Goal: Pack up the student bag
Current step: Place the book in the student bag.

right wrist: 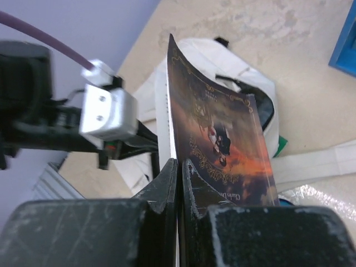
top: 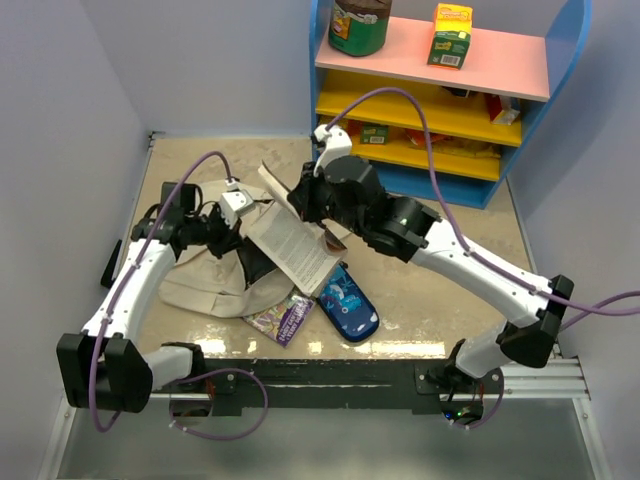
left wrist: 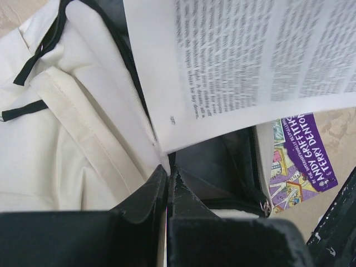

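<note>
The student bag [top: 198, 285] lies slumped at the left of the table, beige canvas with a dark lining [left wrist: 222, 161]. My left gripper [top: 245, 228] is shut on the rim of its opening [left wrist: 165, 167] and holds that edge up. A paperback book [top: 292, 240] hangs over the bag's mouth, its printed pages [left wrist: 250, 55] facing the left wrist camera. My right gripper [top: 302, 205] is shut on the book's dark illustrated cover [right wrist: 222, 128], the jaws [right wrist: 179, 164] pinching its top edge. The bag [right wrist: 245, 83] shows below the book in the right wrist view.
A purple book [top: 285, 320] and a blue pencil case [top: 345, 305] lie beside the bag near the front edge. A coloured shelf unit [top: 440, 90] stands at the back right, holding a green jar [top: 360, 25] and a juice box [top: 450, 35]. Walls close in on both sides.
</note>
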Motion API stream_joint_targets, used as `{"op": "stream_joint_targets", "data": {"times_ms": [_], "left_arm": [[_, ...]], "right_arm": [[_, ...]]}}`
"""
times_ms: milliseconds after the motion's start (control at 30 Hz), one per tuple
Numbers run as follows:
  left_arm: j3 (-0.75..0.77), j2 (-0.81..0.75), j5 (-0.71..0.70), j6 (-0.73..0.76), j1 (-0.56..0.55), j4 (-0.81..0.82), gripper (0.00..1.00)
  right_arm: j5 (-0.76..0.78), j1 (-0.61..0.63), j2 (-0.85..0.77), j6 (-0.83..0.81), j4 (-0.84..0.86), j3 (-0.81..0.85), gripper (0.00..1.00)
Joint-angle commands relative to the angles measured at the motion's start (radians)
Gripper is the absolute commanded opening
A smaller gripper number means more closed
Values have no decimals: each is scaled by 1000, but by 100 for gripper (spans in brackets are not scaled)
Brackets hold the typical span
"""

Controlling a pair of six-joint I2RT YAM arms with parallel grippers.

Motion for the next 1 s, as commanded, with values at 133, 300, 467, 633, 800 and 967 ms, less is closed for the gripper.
{"op": "stream_joint_targets", "data": {"times_ms": [133,300,467,633,800,967], "left_arm": [[15,-91,37,31,14,-57,0],[27,-117,34,34,14,-80,0],[29,-117,54,52,16,-95,0],[35,-97,112,122,16,-139,0],[36,-59,131,185,16,-181,0],[49,-20,134,204,14,-193,0]], "right_arm": [[-67,-5,84,28,321,-234,0],[-59,-5,141,32,352,-315,0],[-117,-5,202,8,384,-322,0],[-179,44,293,-90,325,-243,0],[-206,45,238,-116,317,-292,81],[-144,-5,100,-80,335,-405,98]]}}
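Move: The right hand holds the book high. The bag's dark open mouth lies about 28 cm below it, some 8 cm to its left and 3 cm farther out. From the right hand, the purple book lies about 5 cm left and 11 cm back, and the blue pencil case about 10 cm right and 8 cm back, both roughly 35 cm down. The left hand already pinches the bag's lip, the mouth's middle about 7 cm to its right, 3 cm ahead and 8 cm lower. The right arm drops the held book fast, some 20 cm nearly straight down towards the bag's mouth, its fingers tipping a little further down, then carries on left about 6 cm with a slight counter-clockwise turn and spreads its fingers wide, letting go of the book. The left hand keeps the bag's lip pinched shut in its fingers and draws it back nearly 3 cm, rising slightly and sinking again as it turns a little clockwise. ##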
